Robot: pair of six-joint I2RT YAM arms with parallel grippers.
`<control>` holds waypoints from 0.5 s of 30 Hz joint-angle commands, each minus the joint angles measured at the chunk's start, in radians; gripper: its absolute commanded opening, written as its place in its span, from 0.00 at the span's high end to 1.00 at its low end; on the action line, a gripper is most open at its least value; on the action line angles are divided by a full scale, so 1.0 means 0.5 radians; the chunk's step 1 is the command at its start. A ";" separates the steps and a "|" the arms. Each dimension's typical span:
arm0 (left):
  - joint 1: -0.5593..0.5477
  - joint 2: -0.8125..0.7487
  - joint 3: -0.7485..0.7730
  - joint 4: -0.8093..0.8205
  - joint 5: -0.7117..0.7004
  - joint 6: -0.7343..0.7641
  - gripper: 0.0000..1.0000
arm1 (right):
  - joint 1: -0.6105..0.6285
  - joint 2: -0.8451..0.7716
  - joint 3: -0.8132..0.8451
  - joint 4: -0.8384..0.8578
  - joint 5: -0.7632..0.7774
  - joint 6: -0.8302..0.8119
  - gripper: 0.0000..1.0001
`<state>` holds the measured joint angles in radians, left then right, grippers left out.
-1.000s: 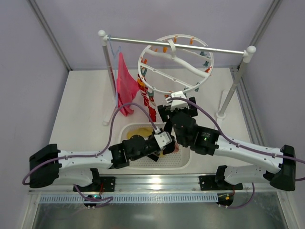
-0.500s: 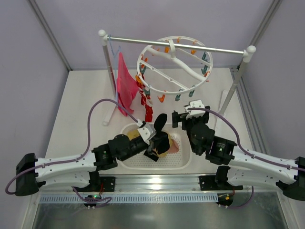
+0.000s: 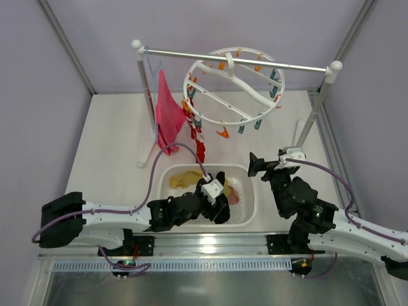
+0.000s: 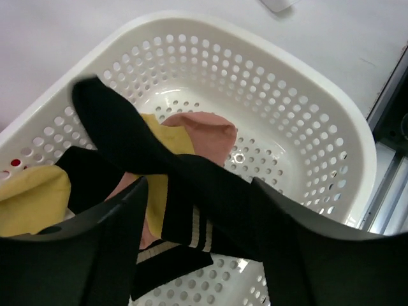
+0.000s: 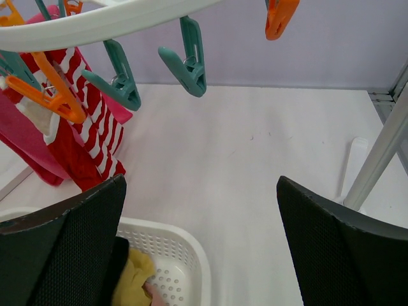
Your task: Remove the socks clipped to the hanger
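Observation:
The white ring hanger (image 3: pixel 187 86) (image 5: pixel 95 22) hangs from the rail, and a red-and-white striped sock (image 3: pixel 199 137) (image 5: pixel 89 134) is clipped at its left side. My left gripper (image 3: pixel 220 197) (image 4: pixel 199 185) is low over the white basket (image 3: pixel 252 191) (image 4: pixel 306 121), jaws apart, and a black sock (image 3: pixel 220 209) (image 4: pixel 127 134) lies loosely between them. It rests on a yellow sock (image 3: pixel 185 180) (image 4: pixel 32 197) and a pale pink sock (image 3: pixel 234 194) (image 4: pixel 204 131). My right gripper (image 3: pixel 269 160) (image 5: pixel 201 182) stands open and empty right of the basket, below the hanger.
A magenta cloth (image 3: pixel 167 115) hangs at the rack's left post. The metal rail (image 3: pixel 191 55) spans between white posts, the right post (image 3: pixel 315 118) close to my right arm. Empty teal (image 5: pixel 188 60) and orange (image 5: pixel 280 13) clips dangle from the ring.
My left gripper came down into the basket with the black sock and opened. My right arm pulled back from the hanger toward the right. The ring swung slightly.

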<state>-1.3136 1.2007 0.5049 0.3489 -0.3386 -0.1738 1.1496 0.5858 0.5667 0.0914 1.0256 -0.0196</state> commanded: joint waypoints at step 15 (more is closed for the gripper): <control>-0.290 -0.275 0.055 -0.087 -0.817 -0.011 0.00 | 0.008 -0.076 -0.069 0.142 0.072 0.036 0.00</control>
<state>-1.4574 1.1110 0.5217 0.2989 -0.6506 -0.1791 1.1500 0.5621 0.5392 0.1070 1.0374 -0.0196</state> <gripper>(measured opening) 0.994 0.996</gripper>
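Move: Just under the left hand's part-open fingers is the black sock, about 2 cm forward, 2 cm right and 5 cm below. The pink sock lies in the basket some 5 cm ahead, 6 cm right and 10 cm down; the yellow one about 9 cm ahead and 11 cm left, equally low. The red striped sock hangs roughly 18 cm ahead, 7 cm left and 10 cm up. From the right hand the black sock is about 6 cm back, 14 cm left, 21 cm down. Spreading its already part-open fingers to full width, the left hand frees the black sock low over the basket while easing back about 1 cm. It then rises some 4 cm away from the basket floor, drifting slightly left, as the wrist turns about 10 degrees counter-clockwise and the fingers tip up a little. ##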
